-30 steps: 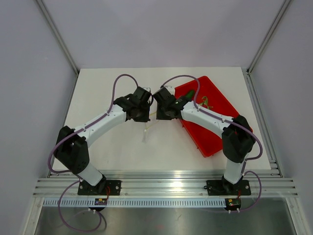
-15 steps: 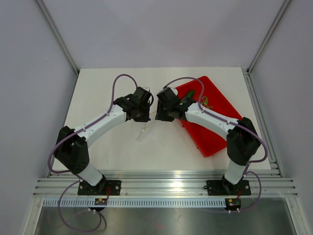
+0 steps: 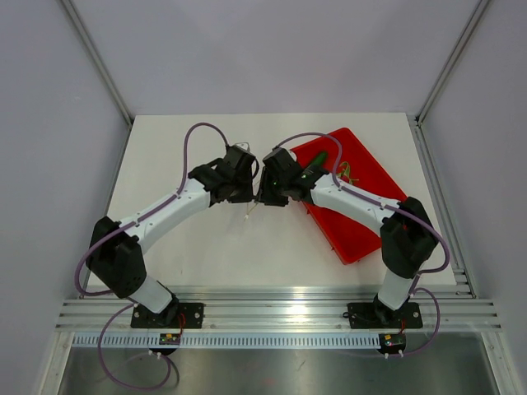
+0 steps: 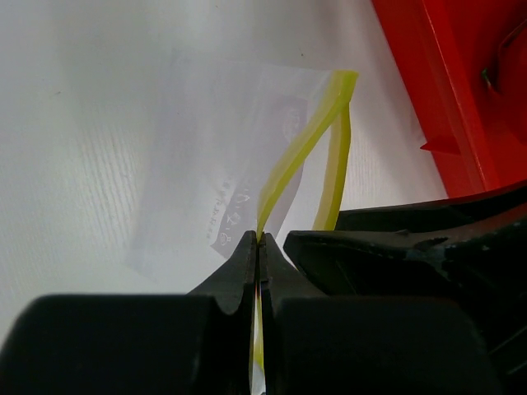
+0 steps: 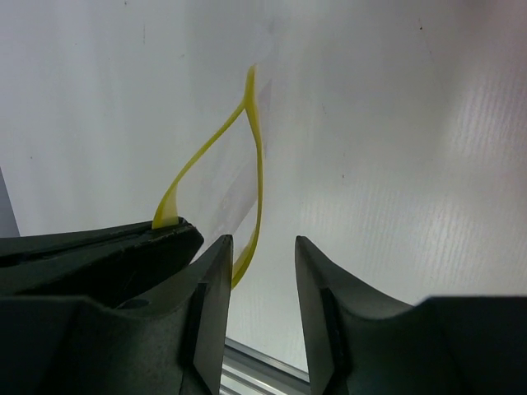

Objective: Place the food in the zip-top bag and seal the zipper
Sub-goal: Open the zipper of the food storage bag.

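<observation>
The zip-top bag (image 4: 216,185) hangs clear and crinkly over the table, its mouth parted. My left gripper (image 4: 259,240) is shut on one lip of the yellow-green zipper (image 4: 306,141). My right gripper (image 5: 258,243) is open, and the other zipper lip (image 5: 257,177) runs down along the inner face of its left finger, loose. In the top view both grippers, left (image 3: 247,194) and right (image 3: 263,197), meet at mid-table with the bag (image 3: 249,212) dangling below them. The food (image 3: 319,158), dark green, lies in the red tray, partly behind the right arm.
The red tray (image 3: 362,222) sits at an angle on the right of the table, under the right arm, and its corner (image 4: 449,90) lies close beside the bag. A pink item with green tips (image 3: 344,171) also lies in the tray.
The right gripper has shifted left toward the left gripper. The left arm has edged toward the back, and the bag's hanging end has risen closer under the two grippers.
</observation>
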{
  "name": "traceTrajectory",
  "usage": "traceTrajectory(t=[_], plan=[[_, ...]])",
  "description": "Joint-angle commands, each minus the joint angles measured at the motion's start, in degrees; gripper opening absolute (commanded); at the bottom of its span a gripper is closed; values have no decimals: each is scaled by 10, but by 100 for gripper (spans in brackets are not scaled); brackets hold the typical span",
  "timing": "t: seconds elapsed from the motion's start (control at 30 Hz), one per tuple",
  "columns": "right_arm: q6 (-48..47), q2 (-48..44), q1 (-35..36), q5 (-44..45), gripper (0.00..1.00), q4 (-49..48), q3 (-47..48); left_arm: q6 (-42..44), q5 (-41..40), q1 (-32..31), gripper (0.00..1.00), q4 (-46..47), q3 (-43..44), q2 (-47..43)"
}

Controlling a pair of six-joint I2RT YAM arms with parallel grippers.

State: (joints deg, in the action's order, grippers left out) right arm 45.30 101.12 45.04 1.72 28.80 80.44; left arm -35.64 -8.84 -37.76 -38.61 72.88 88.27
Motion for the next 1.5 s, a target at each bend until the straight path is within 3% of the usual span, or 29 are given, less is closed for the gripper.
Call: traceTrajectory(t=[0.0, 0.07, 0.13, 0.23, 0.37, 0.6, 0.7, 0.97, 1.0, 1.03, 1.37, 1.4, 1.47], plan=[[15, 7, 5, -15, 43, -37, -1, -14, -14, -3, 0, 36, -2, -25], [21, 13, 6, -44, 41, -43, 16, -19, -18, -2, 0, 42, -8, -28], [25, 14, 6, -51, 30, -45, 24, -22, -25, -2, 0, 45, -16, -32], [12, 14, 4, -51, 0, -37, 29, -22, -49, -1, 0, 53, -28, -41], [-44, 32, -9, -44, 0, -7, 45, -6, -46, 10, 0, 56, -43, -42], [-139, 32, -49, -77, 0, -50, 10, 43, 29, 22, 0, 84, -56, -63], [-161, 22, -48, -126, 0, -73, 8, 44, 60, 22, 16, 88, -56, -52], [-167, 8, -43, -138, 0, -79, 2, 46, 102, 23, 17, 86, -27, -16], [-165, 7, -44, -137, 0, -81, -2, 46, 102, 23, 16, 86, -26, -15], [-164, 7, -43, -137, 0, -83, -4, 47, 100, 23, 0, 86, -26, -15], [-160, -9, -43, -133, 0, -92, -27, 37, 80, 43, 0, 88, -53, -28], [-158, -12, -43, -137, 0, -95, -30, 37, 84, 43, 6, 87, -51, -27], [-155, -18, -43, -141, 0, -99, -34, 36, 85, 43, 30, 89, -52, -25]])
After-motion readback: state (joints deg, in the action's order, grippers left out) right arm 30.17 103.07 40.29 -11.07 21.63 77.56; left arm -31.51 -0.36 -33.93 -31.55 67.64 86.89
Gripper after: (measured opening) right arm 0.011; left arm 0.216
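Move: Between the two grippers stands the bag's open zipper mouth: the free zipper lip runs just inside the right hand's parted fingers, about 1 cm to its left and at its height, and about 3 cm right of the left hand. The held lip, in the left fingers, is some 4 cm left of the right hand. From the right hand the red tray's middle lies about 28 cm right and 1 cm ahead, the cucumber 16 cm right and 10 cm ahead, both about 12 cm lower. Closing on the free lip after edging about 1.5 cm left, the right hand pinches it, draws it forward and right some 2.5 cm each way, then eases back and down while turning about 15 degrees counter-clockwise. The left hand carries its lip left, parts its fingers slightly, returns some 2.5 cm right and shuts again, then comes slightly left, its fingers opening a little at the last with the lip still between them. ##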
